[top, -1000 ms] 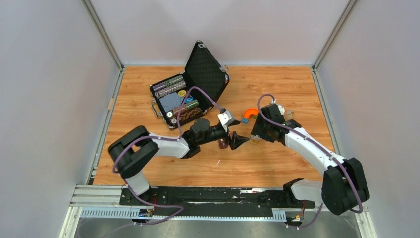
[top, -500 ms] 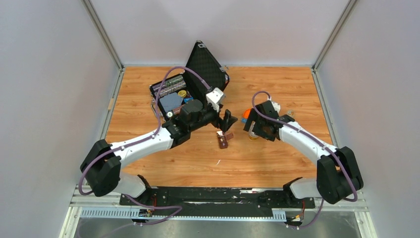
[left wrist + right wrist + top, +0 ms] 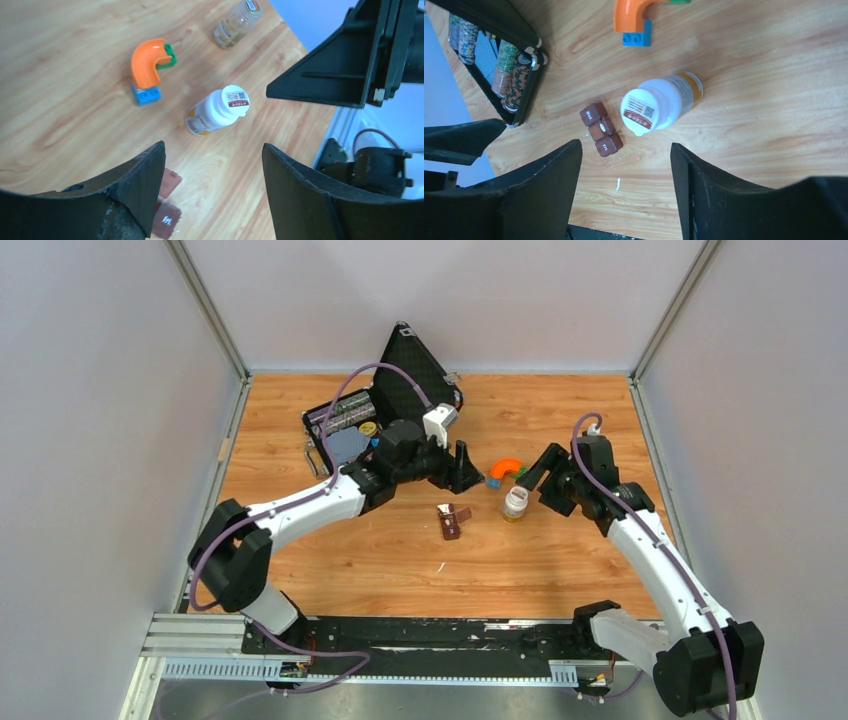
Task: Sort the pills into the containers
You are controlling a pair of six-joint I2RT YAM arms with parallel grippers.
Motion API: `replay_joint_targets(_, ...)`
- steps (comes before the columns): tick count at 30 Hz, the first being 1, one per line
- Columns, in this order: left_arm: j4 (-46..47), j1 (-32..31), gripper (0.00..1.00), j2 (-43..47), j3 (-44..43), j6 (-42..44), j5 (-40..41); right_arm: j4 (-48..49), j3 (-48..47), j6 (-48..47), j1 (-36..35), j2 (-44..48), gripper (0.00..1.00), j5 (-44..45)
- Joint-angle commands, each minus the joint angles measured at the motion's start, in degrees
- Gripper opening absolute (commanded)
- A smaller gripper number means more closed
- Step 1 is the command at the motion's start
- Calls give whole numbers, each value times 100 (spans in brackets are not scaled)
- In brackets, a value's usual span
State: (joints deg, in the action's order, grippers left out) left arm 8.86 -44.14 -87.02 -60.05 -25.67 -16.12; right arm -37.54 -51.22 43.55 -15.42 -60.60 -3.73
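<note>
The containers (image 3: 450, 521), a small brown strip of three square compartments, lie on the wood mid-table; the right wrist view shows them as lidded cubes (image 3: 601, 129). Beside them stands a white-capped pill bottle (image 3: 514, 504), also in both wrist views (image 3: 217, 111) (image 3: 659, 105). I see no loose pills; the bottle is capped. My left gripper (image 3: 468, 472) hovers open behind the containers, which peek past its finger (image 3: 165, 205). My right gripper (image 3: 533, 476) is open just right of the bottle. Both wrist views show open, empty jaws (image 3: 212, 147) (image 3: 625, 145).
An open black case (image 3: 380, 420) with rolls inside stands at the back left. An orange elbow piece (image 3: 505, 469) with blue and green ends lies behind the bottle. A small clear bottle (image 3: 237, 20) lies farther right. A white sliver (image 3: 618, 184) is on the wood.
My left gripper lifted away from the containers toward the back. My right gripper rose, leaving the pill bottle standing free.
</note>
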Motion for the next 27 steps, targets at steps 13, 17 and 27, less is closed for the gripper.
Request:
replay_joint_targets(13,952,0,62,-1921,-1063,-2443,-1609,590,692,456,708,66,46,-940)
replay_joint_targets(17,1022,-51,61,-2065,-1115,-2527,-1613,669,768,470,787,12,46,-931)
replay_joint_targets(27,768,-261,50,-2518,-1542,-2555,-1531,1181,941,312,982,-285,34,-1141)
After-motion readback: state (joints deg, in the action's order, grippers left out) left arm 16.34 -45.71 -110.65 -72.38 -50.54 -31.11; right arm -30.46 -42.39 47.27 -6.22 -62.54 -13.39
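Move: The white-capped pill bottle that both my hands go for stands upright about 11 cm to the right of my left hand, 2 cm ahead and some 16 cm below it. From my right hand it is about 1 cm left, 1 cm ahead and 11 cm below. The orange chute lies about 11 cm beyond the bottle, level with it sideways; the brown pill box lies some 13 cm left of the bottle and 2 cm nearer me. I bring both hands in close around the bottle's cap. My left hand goes about 9 cm right, dropping some 6 cm early on, and rolls nearly 30 degrees so its forward side dips; my right hand sinks about 4 cm and drifts slightly right. I part-close both grippers; whether either finger touches the cap can't be seen. ##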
